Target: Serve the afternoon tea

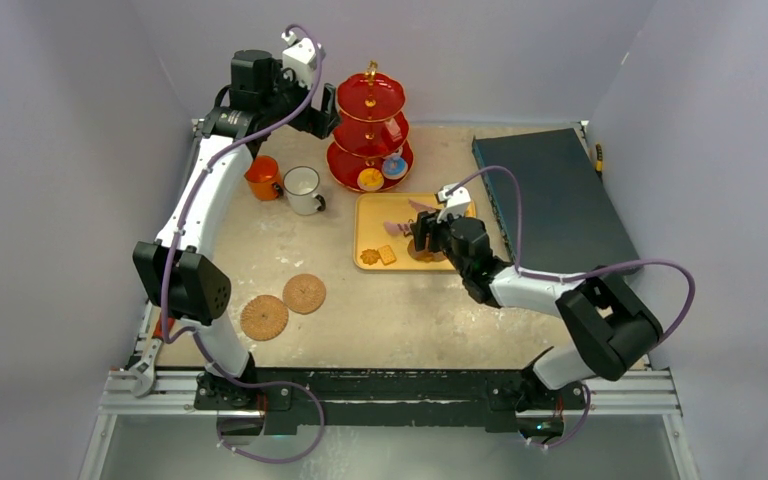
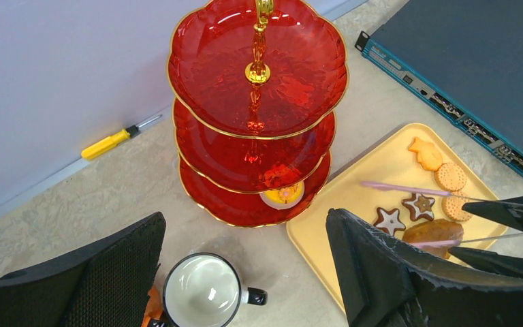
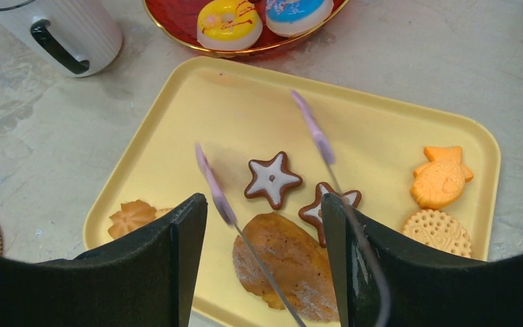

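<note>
The red three-tier stand [image 1: 370, 130] stands at the back; a yellow donut [image 3: 226, 20] and a blue pastry [image 3: 298, 10] lie on its bottom tier. An orange mug [image 1: 261, 177] and a white mug [image 1: 302, 188] sit left of it. My left gripper [image 2: 244, 225] hangs open above the white mug [image 2: 203, 291], holding nothing. My right gripper [image 3: 264, 204] is partly open around the metal tongs [image 3: 214, 184], whose purple tips spread apart over the yellow tray [image 3: 177, 122]. Under the tongs lie a brown madeleine [image 3: 282, 262] and two star biscuits [image 3: 271, 178].
A fish biscuit [image 3: 439, 178], a round biscuit [image 3: 439, 231] and a flower biscuit [image 3: 131, 216] also lie on the tray. A dark blue box [image 1: 550, 200] fills the right back. Two woven coasters [image 1: 264, 317] lie front left. A yellow screwdriver [image 2: 109, 143] rests by the wall.
</note>
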`<action>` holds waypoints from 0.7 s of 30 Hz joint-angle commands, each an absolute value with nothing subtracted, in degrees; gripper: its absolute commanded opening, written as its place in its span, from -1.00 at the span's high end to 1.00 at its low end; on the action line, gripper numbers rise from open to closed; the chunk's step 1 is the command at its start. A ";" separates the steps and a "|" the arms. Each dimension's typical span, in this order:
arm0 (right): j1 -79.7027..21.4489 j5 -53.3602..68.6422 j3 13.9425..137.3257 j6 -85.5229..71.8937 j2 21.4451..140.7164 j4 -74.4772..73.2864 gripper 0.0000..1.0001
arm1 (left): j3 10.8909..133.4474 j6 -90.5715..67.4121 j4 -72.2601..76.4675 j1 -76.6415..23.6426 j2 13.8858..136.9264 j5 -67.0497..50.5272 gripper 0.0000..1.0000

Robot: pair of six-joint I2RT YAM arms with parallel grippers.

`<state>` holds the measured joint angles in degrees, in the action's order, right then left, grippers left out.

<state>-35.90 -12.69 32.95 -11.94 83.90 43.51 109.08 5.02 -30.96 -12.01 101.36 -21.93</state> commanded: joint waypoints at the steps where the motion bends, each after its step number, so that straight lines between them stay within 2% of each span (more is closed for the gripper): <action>1: -35.86 -14.65 35.25 -11.14 84.55 46.49 -0.29 | 110.01 4.21 -29.86 -11.62 100.05 -22.52 -0.75; 6: -36.24 -15.44 35.23 -10.05 83.61 45.66 -0.06 | 109.78 4.50 -29.89 -11.61 100.08 -22.33 -0.75; 11: -36.67 -16.12 35.20 -9.02 81.06 45.12 -0.02 | 109.89 4.26 -29.80 -11.62 100.06 -22.66 -0.75; 14: -36.66 -15.88 35.87 -9.01 80.30 45.46 0.09 | 109.78 4.17 -30.11 -11.61 100.01 -23.12 -0.74; 21: -36.65 -14.28 39.24 -8.97 80.07 46.13 0.37 | 103.90 10.73 -31.73 -11.66 97.55 -31.52 -0.74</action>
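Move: From the right hand, which already holds the open tongs, the left one of the two star cookies lies about 9 cm ahead, 2 cm to the left and some 14 cm below. All on that lower level, the roast is about 5 cm straight ahead of the hand, and the round orange cookies are 6 cm ahead and 8 cm right. The flower biscuit sits 3 cm ahead and 11 cm left. From the left hand, that star is roughly 16 cm right, 3 cm back and 32 cm down. Up, after a dip of under 1 cm over the star cookies, the right hand climbs to about 3.5 cm above where it began, tilting its fingers up some 5 degrees. Meanwhile its fingers close from about two thirds open to roughly a third, keeping hold of the tongs and drawing the pink tips together and up away from the tray. ##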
